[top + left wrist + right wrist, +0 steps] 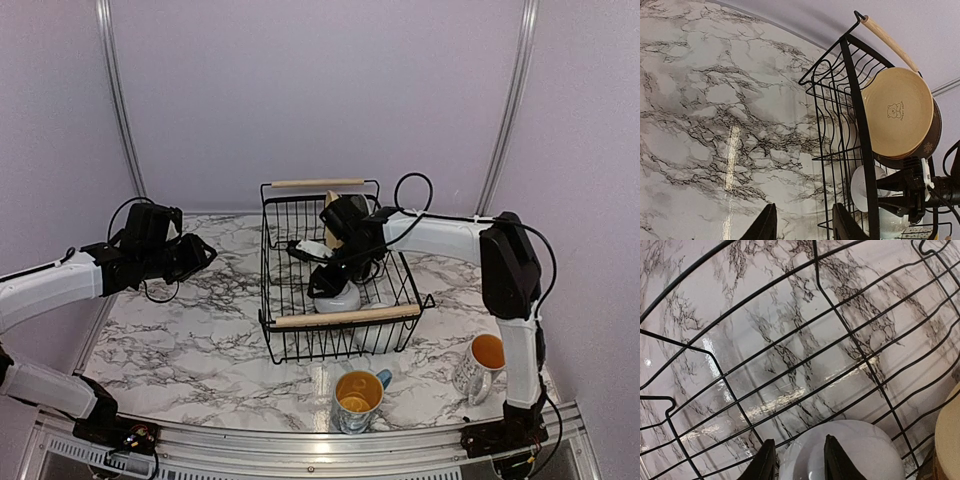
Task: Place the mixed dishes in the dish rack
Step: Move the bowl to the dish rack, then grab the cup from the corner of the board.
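Observation:
The black wire dish rack (345, 318) stands mid-table, with its side wall (852, 100) in the left wrist view. A pale yellow plate (897, 112) leans upright in it against a dark plate (935, 135). My right gripper (330, 280) reaches down into the rack. Its jaws (797, 438) straddle the rim of a white bowl (855, 450), one finger outside and one over the bowl's surface. The bowl (343, 298) rests on the rack floor (816, 270). My left gripper (208, 255) hovers left of the rack, open (805, 207) with only tabletop between its fingers.
Two yellow-lined mugs stand upright on the marble table in front of the rack, one (358, 397) near the front edge and one (482, 362) beside the right arm's base. The pale yellow plate's edge (949, 440) shows right of the bowl.

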`<move>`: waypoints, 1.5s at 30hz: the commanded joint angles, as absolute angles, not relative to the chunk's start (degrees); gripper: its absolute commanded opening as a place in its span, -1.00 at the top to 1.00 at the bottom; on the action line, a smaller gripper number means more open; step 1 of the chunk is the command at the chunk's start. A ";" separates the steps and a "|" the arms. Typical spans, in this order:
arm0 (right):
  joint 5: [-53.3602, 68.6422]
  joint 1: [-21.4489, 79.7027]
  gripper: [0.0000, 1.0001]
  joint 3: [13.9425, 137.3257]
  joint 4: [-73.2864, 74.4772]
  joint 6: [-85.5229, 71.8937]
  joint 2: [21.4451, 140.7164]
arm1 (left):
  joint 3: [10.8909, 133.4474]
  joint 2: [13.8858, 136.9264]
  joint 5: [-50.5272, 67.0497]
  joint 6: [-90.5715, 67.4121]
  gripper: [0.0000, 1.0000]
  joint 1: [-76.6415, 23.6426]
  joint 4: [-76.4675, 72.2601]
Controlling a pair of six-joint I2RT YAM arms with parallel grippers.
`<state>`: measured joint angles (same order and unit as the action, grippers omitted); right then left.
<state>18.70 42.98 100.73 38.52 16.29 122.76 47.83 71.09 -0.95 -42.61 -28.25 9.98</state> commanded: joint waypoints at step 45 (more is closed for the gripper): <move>8.13 22.62 -0.97 71.87 29.17 21.73 64.86 | 100.11 96.50 -4.73 -4.44 0.10 -76.74 43.84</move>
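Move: The upturned bowl in the rack is right under the right fingers, its middle about 3 cm to their right, level fore and aft, and 4 cm below. From that hand the second bowl sits some 13 cm right, 8 cm back, and the beige plate about 15 cm ahead, 5 cm right. The left hand's blue-handled mug lies roughly 40 cm to its right, 28 cm back and 14 cm below; the rack's near wooden handle is about 38 cm right, 12 cm back. Rightwards by about 2.5 cm and slightly down, the right fingers, already on the bowl, push it along towards the second bowl, then lift clear and sweep up some 25 cm and right, opening wide and tipping up. Late on, the left hand rises steeply, then swings right and back over the rack towards the blue-handled mug, turning about 50 degrees clockwise, fingers part open. ##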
